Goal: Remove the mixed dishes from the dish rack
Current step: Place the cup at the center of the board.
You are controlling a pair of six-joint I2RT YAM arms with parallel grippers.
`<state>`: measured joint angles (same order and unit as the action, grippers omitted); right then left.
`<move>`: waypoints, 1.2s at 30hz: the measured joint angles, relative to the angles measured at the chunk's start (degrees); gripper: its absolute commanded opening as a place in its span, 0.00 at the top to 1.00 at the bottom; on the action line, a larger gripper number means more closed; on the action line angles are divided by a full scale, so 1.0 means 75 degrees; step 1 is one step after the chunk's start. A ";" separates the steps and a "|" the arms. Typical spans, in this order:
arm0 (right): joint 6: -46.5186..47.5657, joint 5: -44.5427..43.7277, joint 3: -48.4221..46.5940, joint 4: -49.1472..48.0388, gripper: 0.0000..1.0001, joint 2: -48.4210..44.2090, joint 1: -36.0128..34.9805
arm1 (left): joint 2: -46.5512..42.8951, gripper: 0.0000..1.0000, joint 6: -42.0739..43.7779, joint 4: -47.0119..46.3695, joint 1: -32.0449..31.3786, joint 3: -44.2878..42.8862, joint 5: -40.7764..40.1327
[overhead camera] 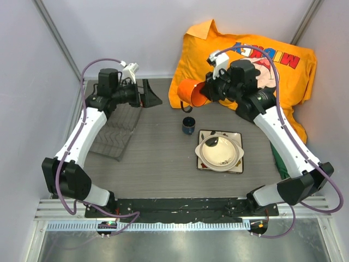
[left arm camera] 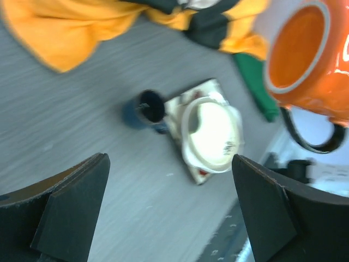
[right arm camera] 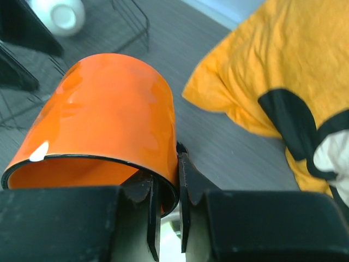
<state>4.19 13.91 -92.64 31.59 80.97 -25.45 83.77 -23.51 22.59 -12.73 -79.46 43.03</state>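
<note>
My right gripper [overhead camera: 203,93] [right arm camera: 166,191] is shut on the orange mug's [overhead camera: 191,93] [right arm camera: 109,120] [left arm camera: 311,54] rim, one finger inside and one outside. The mug hangs tilted in the air above the table's back. My left gripper [overhead camera: 150,98] [left arm camera: 169,159] stands open and empty, above the dish rack's [overhead camera: 114,136] [right arm camera: 131,27] right end. On the table stand a small dark-blue cup [overhead camera: 188,126] [left arm camera: 144,109] and a large cream bowl [overhead camera: 219,153] [left arm camera: 212,134]. The bowl sits on the square flowered plate [overhead camera: 203,164] [left arm camera: 177,106]. A small white rounded thing [right arm camera: 60,13] lies by the rack's wires.
A yellow shirt [overhead camera: 245,54] [right arm camera: 262,71] is heaped at the back right of the table. A green cloth [overhead camera: 281,161] [left arm camera: 256,93] shows beside the right arm. Grey walls close in the left, back and right sides.
</note>
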 measured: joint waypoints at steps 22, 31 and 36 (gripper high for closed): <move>0.0822 -0.1961 0.0836 0.2209 0.99 0.2288 -0.1562 | 0.0743 0.03 0.4278 0.3025 0.0000 -0.1539 -0.4654; 0.0898 -0.1571 0.0775 0.2349 0.99 0.2943 -0.1728 | 0.0743 0.01 0.4666 0.3139 0.0000 -0.1524 -0.4855; 0.1011 -0.1431 0.0737 0.2436 0.99 0.3191 -0.1789 | 0.0743 0.01 0.4797 0.3139 0.0000 -0.1478 -0.4943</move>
<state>11.77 3.18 -87.11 49.87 104.90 -38.87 89.34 12.47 46.13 -12.73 -90.54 5.96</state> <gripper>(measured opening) 0.175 0.987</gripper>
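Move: Below the right hand, which already holds the orange cup by its rim, the free table spot lies about 31 cm down, 7 cm back and 5 cm to the left. The blue mug stands 7 cm beyond that spot, nearly level with the hand and 4 cm to its left; the white dish is some 10 cm back and 7 cm right. From the empty left hand, the white cup in the rack is about 20 cm left, 5 cm ahead and 25 cm down. Lowering the orange cup some 25 cm, and about 6 cm back towards the base, the right hand brings it down beside the blue mug, quickly at first and then easing off; it tips the fingers downward, turning about 50 degrees in all, and keeps its rim pinch. The left hand, fingers staying wide open, swings some 12 cm left, sinking and going slightly forward, and rolls its left side up to point down over the rack. ##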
